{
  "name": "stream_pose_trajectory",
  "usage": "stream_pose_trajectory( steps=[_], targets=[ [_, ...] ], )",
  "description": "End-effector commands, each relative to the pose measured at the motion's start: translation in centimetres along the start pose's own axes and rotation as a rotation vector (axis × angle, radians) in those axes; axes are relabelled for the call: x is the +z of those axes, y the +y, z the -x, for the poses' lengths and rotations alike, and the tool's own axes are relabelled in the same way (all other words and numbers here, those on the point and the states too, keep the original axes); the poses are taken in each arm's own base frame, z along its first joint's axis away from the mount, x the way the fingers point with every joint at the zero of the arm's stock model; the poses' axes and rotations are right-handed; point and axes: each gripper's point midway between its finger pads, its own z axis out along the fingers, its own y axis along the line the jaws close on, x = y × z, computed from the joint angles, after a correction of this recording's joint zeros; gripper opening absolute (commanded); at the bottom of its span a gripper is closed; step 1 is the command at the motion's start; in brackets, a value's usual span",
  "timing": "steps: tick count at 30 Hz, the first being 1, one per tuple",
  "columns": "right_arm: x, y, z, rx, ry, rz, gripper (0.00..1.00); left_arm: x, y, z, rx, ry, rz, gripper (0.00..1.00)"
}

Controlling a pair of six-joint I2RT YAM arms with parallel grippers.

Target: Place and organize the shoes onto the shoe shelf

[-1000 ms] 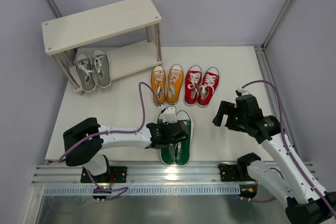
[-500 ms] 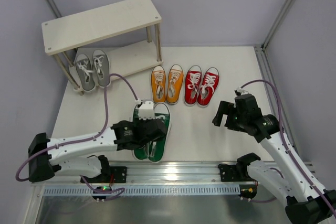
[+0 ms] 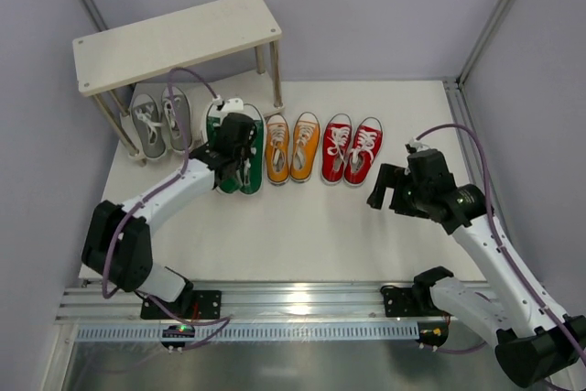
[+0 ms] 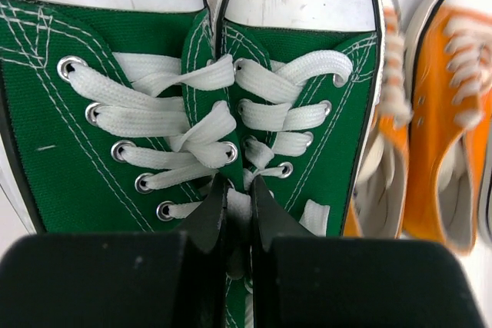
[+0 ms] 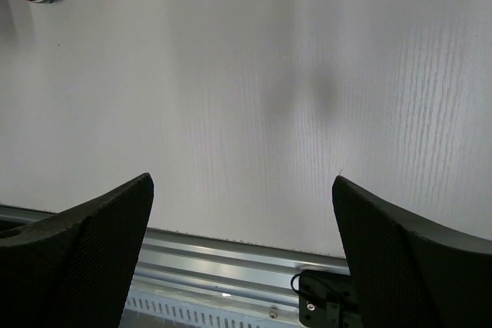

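Observation:
The green shoes (image 3: 254, 157) are pinched together as a pair, toes pointing at the lower board of the shoe shelf (image 3: 174, 38), next to the grey shoes (image 3: 161, 122) that stand on that board's left half. My left gripper (image 3: 235, 149) is shut on the green pair's inner edges and laces (image 4: 231, 132); its fingertips (image 4: 209, 207) press the two shoes together. I cannot tell if the pair rests on anything. The orange shoes (image 3: 290, 146) and red shoes (image 3: 351, 149) stand on the table. My right gripper (image 3: 388, 191) hangs open above bare table (image 5: 242, 220).
The orange pair (image 4: 442, 105) lies close to the right of the green pair. A thin shelf post (image 3: 276, 75) stands just behind the orange shoes. A metal rail (image 3: 293, 304) runs along the near table edge, seen too in the right wrist view as the rail (image 5: 231, 255).
My left arm has carried the green pair from the near table edge leftward and then far back, to the front of the shelf's lower board. The right gripper shifted only slightly.

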Motion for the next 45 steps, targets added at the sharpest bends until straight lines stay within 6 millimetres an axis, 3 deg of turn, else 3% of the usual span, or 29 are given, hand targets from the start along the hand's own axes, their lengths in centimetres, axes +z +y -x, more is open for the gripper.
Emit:
stream_pose_trajectory(
  steps=[1,2,5,7,8,11,18,27,35,39,43,45],
  targets=[
    [-0.3,0.9,1.4,-0.031,-0.013,0.013,0.98,2.0,-3.0,12.1,-0.08,-0.318,-0.142,0.0],
    [-0.2,0.9,1.5,-0.038,-0.009,0.01,0.98,2.6,-3.0,13.6,-0.096,-0.347,-0.144,0.0],
    [0.2,0.4,2.1,-0.053,-0.011,-0.031,0.98,6.4,-2.2,15.2,-0.128,-0.378,-0.132,0.0],
    [0.6,0.3,2.2,-0.069,0.004,-0.043,0.98,8.9,-1.8,15.2,-0.158,-0.375,-0.122,0.0],
    [0.8,0.1,2.2,-0.075,0.012,-0.057,0.98,9.3,-1.1,16.8,-0.184,-0.409,-0.118,0.0],
    [1.6,-0.1,2.2,-0.094,0.04,-0.075,0.98,10.4,-0.8,19.0,-0.223,-0.488,-0.11,0.0],
    [3.5,0.4,2.2,-0.11,0.101,-0.08,0.98,10.5,0.4,23.0,-0.264,-0.68,-0.057,0.0],
    [4.5,0.5,1.8,-0.108,0.123,-0.076,0.98,11.9,2.6,24.4,-0.303,-0.785,0.028,0.0],
    [4.8,0.1,1.3,-0.105,0.13,-0.082,0.98,15.7,3.8,23.2,-0.316,-0.77,0.119,0.01],
    [4.9,0.1,1.3,-0.108,0.132,-0.081,0.98,16.6,4.0,22.2,-0.3,-0.758,0.134,0.16],
    [5.0,0.6,0.9,-0.109,0.148,-0.051,0.98,16.2,4.3,21.4,-0.326,-0.751,0.13,0.56],
    [5.0,0.6,0.8,-0.107,0.15,-0.05,0.98,15.6,4.6,21.0,-0.323,-0.744,0.133,0.64]
  ],
)
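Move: Out ahead of the left hand, which already holds the green shoes, the free right end of the lower shelf lies about 24 cm forward, 5 cm to the left and some 4 cm lower. The gray shoes stand on that shelf roughly 14 cm ahead and 19 cm left; the shelf's right front post is some 18 cm ahead and 12 cm right. The orange shoes lie about 4 cm ahead, 15 cm right and 12 cm below. From the right hand, the free shelf end is around 40 cm ahead and 46 cm left. Carrying the pinched green pair forward about 25 cm, fast then slowing, and drifting slightly left, the left hand takes them under the upper board onto the free shelf end. It dips, rises again and tips its fingers up some 30 degrees with a small counter-clockwise turn, then opens, lets go and starts to lift. The empty, open right hand sinks and eases forward a few centimetres. ##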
